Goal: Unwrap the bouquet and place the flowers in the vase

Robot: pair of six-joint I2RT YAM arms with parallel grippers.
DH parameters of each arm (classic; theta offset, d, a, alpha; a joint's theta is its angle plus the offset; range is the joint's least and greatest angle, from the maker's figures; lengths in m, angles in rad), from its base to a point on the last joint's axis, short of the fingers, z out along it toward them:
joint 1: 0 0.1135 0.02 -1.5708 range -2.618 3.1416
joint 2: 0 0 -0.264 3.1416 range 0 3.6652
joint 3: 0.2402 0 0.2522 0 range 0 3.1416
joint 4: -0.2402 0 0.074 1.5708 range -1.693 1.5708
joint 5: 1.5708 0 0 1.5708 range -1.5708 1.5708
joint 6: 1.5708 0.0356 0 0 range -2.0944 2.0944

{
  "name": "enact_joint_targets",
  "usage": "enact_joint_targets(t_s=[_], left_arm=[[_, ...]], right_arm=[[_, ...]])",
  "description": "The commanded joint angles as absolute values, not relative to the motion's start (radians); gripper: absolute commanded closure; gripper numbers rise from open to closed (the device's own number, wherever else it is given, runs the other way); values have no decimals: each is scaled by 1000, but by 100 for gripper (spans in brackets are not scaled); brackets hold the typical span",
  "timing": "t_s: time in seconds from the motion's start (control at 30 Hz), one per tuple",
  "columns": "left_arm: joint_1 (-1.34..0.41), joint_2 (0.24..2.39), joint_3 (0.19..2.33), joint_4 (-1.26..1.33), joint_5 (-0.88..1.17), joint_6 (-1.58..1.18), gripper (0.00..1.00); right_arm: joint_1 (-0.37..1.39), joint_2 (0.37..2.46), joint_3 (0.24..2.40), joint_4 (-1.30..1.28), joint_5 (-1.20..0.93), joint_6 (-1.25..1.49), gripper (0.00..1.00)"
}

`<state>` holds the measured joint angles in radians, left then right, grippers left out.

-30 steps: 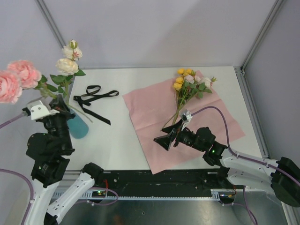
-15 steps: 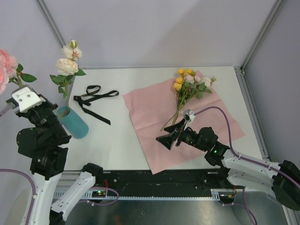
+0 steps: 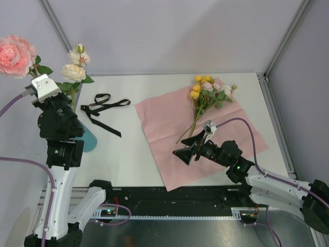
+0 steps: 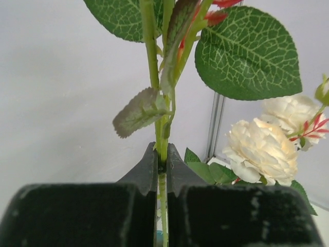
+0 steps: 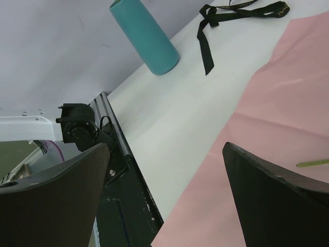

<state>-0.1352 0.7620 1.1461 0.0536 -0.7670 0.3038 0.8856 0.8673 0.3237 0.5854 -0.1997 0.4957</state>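
Note:
The bouquet lies unwrapped: yellow and white flowers (image 3: pixel 206 91) rest on the flat pink paper (image 3: pixel 226 128). My left gripper (image 4: pixel 161 157) is shut on the green stem (image 4: pixel 149 62) of a pink rose (image 3: pixel 15 54) and holds it high at the far left. The teal vase (image 3: pixel 88 140) stands just behind the left arm, partly hidden by it, with cream roses (image 3: pixel 73 72) in it. My right gripper (image 3: pixel 185 153) hovers open over the paper's near left edge, holding nothing. In the right wrist view the vase (image 5: pixel 146 36) stands far ahead of the right gripper (image 5: pixel 165 154).
A loose black ribbon (image 3: pixel 103 109) lies on the white table between the vase and the paper. A black rail (image 3: pixel 169 198) runs along the table's near edge. Grey walls with metal posts (image 3: pixel 285 38) close in the back and sides.
My left arm has lifted the pink rose a little higher, still at the far left edge. The right gripper has drifted slightly right, still open.

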Motion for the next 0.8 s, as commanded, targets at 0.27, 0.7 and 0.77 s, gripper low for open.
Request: enact_joint_targets(t_s=[0.27,0.7,0.77], left_arm=[[-53,747,928,7,-768,43,86],[-51,712,824,-94,-803,-74,39],[-51,682,820,-112,-770,-96,25]], right_arm=[[844,863,322,587,-206,535,1],[768,909,350,525,-223,613,1],[760,923,365,498,-221,629,1]])
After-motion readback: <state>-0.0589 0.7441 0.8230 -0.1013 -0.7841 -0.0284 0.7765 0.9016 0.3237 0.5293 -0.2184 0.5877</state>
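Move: For the left hand, which already holds the pink rose by its stem, the vase's middle is about 6 cm ahead, 3 cm to the left and roughly 38 cm below. The white roses in it sit some 12 cm ahead, 8 cm to the right and slightly lower than the hand; the black ribbon lies about 25 cm ahead and 6 cm right on the table. From the open right hand, the remaining stems are around 22 cm ahead, 7 cm right and 20 cm down. The pink rose is lowered stem-first into the vase beside the white roses: the left hand sinks some 16 cm, edging slightly forward and tipping its fingers down to about level, while they open well apart from mid-descent and let go of the stem. The open right hand eases forward, down and a little right towards the remaining stems, tilting down slightly. ##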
